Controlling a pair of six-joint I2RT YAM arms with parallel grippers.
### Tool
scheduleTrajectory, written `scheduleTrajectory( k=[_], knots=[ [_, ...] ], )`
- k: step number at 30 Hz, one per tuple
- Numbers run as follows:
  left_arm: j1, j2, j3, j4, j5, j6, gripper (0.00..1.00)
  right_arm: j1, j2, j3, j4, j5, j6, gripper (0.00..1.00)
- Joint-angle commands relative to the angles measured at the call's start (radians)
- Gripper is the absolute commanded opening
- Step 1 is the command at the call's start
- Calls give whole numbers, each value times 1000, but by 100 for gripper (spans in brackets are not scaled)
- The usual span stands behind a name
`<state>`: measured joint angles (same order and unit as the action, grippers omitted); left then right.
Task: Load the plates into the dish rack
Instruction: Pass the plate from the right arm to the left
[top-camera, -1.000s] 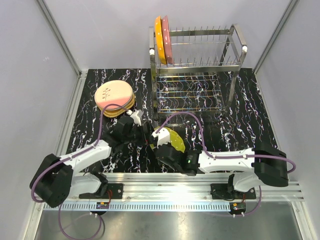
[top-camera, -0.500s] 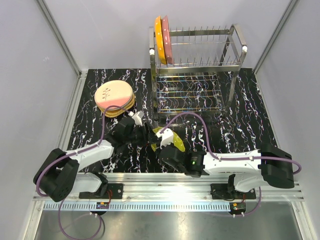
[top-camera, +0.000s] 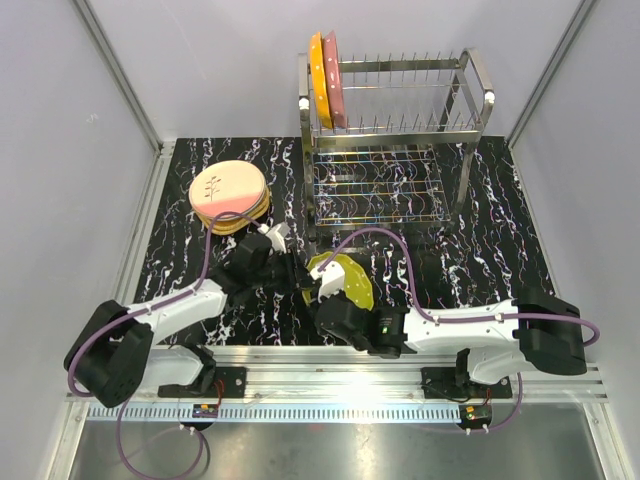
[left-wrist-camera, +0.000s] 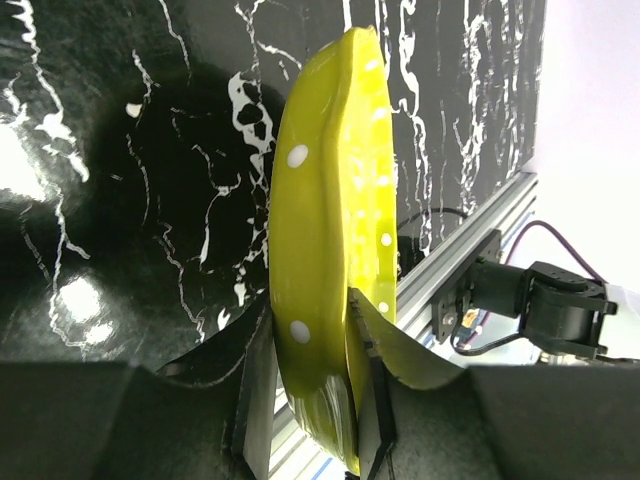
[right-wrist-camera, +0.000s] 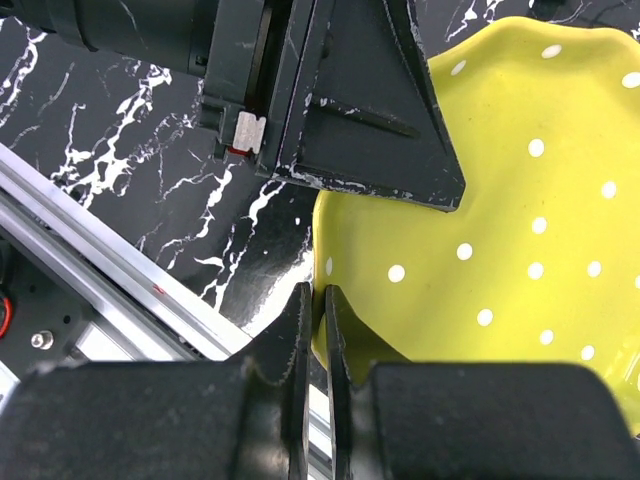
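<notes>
A dotted lime-green plate (top-camera: 347, 281) stands tilted on edge above the black marbled table, held between both arms. My left gripper (top-camera: 303, 272) has its jaws closed on the plate's (left-wrist-camera: 330, 200) rim, one finger (left-wrist-camera: 256, 395) against each face. My right gripper (right-wrist-camera: 318, 300) is shut on the lower edge of the same plate (right-wrist-camera: 500, 230), just below the left gripper's black finger (right-wrist-camera: 370, 120). The dish rack (top-camera: 400, 150) stands at the back with an orange plate (top-camera: 317, 75) and a pink plate (top-camera: 333, 75) upright at its left end. A stack of plates (top-camera: 231, 195) topped by a cream leaf one lies at the left.
An aluminium rail (top-camera: 330, 365) carrying both arm bases runs along the table's near edge. Grey walls and frame posts close in the left, right and back sides. Purple cables (top-camera: 375, 240) loop over both arms.
My left gripper's jaws have closed from wide open onto the lime-green plate's rim. The plate has moved a little, and the right arm has shifted slightly with it.
</notes>
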<state>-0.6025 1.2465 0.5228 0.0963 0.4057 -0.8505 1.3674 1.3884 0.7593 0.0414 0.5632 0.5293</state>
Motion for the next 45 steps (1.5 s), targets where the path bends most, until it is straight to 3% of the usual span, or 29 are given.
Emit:
scheduleTrajectory(
  k=[1,5,11,17,20,25,30,31,36,45],
  knots=[
    [9,-51,55,-27,-27,99,24,9,-28,46,22,102,1,10],
    [9,-61,71,-52,-38,108,24,10,-34,51,8,107,3,16],
    [9,-62,82,-69,-48,113,24,18,-34,57,-17,109,8,32],
    [7,-62,97,-93,-59,119,27,24,-38,57,-21,113,5,36],
    [9,-67,109,-113,-61,122,27,30,-48,57,-34,119,0,43],
    [9,-68,140,-156,-79,133,30,77,-65,55,-101,190,-34,63],
    [9,-76,154,-184,-105,105,30,145,-65,71,-159,276,-48,73],
    [9,-82,155,-185,-110,97,30,159,-51,74,-167,291,-51,81],
    [7,-84,172,-228,-143,59,27,234,52,135,-271,389,-32,85],
    [7,-97,183,-251,-125,38,25,246,225,225,-321,467,27,92]
  ],
)
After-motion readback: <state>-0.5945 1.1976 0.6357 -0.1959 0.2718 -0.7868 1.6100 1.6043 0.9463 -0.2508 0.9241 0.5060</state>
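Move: The yellow-green plate is already pinched at its rim by both grippers. Its middle lies some 8 cm to the right of the left hand, about 1 cm ahead and 3 cm below; from the right hand it is about 5 cm ahead and 5 cm right, also slightly lower. The dish rack's middle stands roughly 25 cm ahead and 18 cm right of the left hand, and the plate stack about 22 cm ahead and 18 cm left of it. The plate stays pinched in the left gripper, which drifts about 2.5 cm left and rolls some 10 degrees, its left side rising. The right fingers open from almost shut to nearly wide and let go of the rim; that hand then backs off about 4 cm towards the bases, away from the plate, sinking some 3 cm at the end while rolling its left side down. ##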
